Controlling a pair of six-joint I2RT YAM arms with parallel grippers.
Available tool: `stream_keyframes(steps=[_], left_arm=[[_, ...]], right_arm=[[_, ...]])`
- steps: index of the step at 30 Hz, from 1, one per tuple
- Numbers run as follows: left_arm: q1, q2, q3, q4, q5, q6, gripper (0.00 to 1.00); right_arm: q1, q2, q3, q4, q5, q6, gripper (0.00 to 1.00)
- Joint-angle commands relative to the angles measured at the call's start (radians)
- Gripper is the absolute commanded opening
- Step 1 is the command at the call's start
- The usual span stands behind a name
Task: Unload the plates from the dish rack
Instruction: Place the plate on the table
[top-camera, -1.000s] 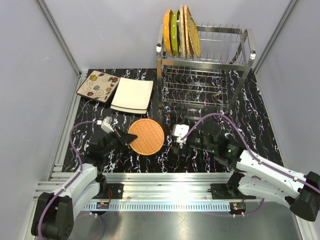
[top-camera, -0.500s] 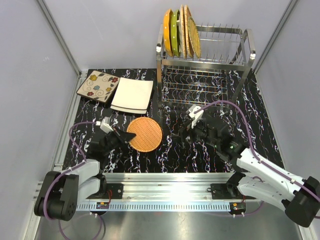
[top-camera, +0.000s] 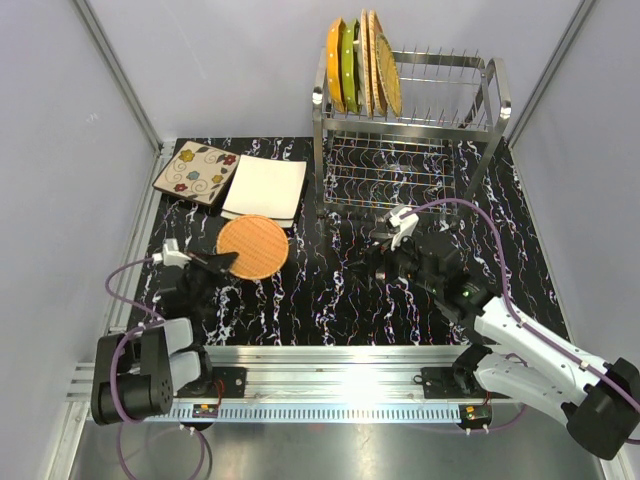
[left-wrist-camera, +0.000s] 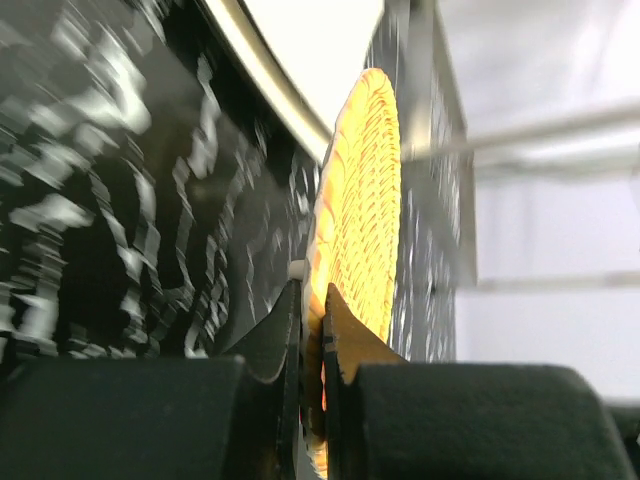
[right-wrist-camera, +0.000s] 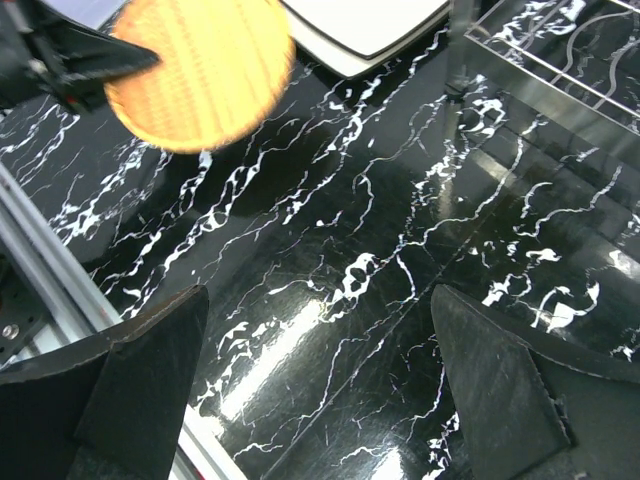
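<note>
My left gripper is shut on the rim of a round woven wicker plate, held over the table beside the square white plate. The left wrist view shows its jaws pinching the plate's edge. A square beige floral plate lies at the far left. The steel wire dish rack stands at the back, with an orange plate, a green plate and wicker plates upright on its top tier. My right gripper is open and empty in front of the rack. The wicker plate also shows in the right wrist view.
The black marbled table lies between the two arms. Grey walls close in the left, back and right sides. An aluminium rail runs along the near edge.
My left gripper has carried the wicker plate left and back, towards the white plate. My right gripper has drawn back from the plate and turned towards the rack, open.
</note>
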Motion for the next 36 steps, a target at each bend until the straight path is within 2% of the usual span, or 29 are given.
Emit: stream_keyframes(steps=[1,9,16,25,32,35,36], left_arm=[[0.108,-0.066,-0.045,0.119,-0.03,-0.04,0.0],[0.277,-0.121,-0.047,0.09,-0.154,-0.104,0.0],[0.377,-0.012,-0.03,0.156,-0.19,-0.132,0.0],[0.481,0.282,0.004,0.411,-0.114,-0.173,0.0],[0.498,0.605,0.021,0.729,-0.096,-0.29,0.0],[0.498,0.722,0.041,0.812,-0.101,-0.337,0.02],[0.5,0.741,0.053,0.813,-0.099,-0.35,0.06]], right_arm=[[-0.01,-0.021,0.001,0.045,0.056,0.022,1.0],[-0.019,-0.004,0.041,0.063,0.091,0.043,1.0],[-0.025,0.01,0.074,0.071,0.093,0.043,1.0],[-0.047,0.045,0.13,0.082,0.093,0.009,1.0],[-0.059,0.076,0.17,0.082,0.081,0.008,0.99],[-0.061,0.086,0.183,0.079,0.073,0.005,1.0],[-0.062,0.091,0.188,0.079,0.073,-0.003,1.0]])
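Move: The left hand already holds the round orange plate by its rim. The bare table spot it is taken to lies about 13 cm left and 7 cm ahead of the hand, some 9 cm below. From the same hand, the flowered square plates lie about 30 cm ahead and 10 cm left, the white plates 26 cm ahead and 11 cm right, all low on the table. From the right hand the spot is roughly 48 cm left, 13 cm ahead and 20 cm down. Keeping its pinch on the orange plate's rim, the left hand swings about 17 cm left, rising slightly at first, then sinks some 10 cm towards the bare table nearer the bases than the flowered plates. The wrist turns nearly 40 degrees counter-clockwise and rolls its left side down. The right hand, open and empty, eases forward, then up, about 4 cm each. ##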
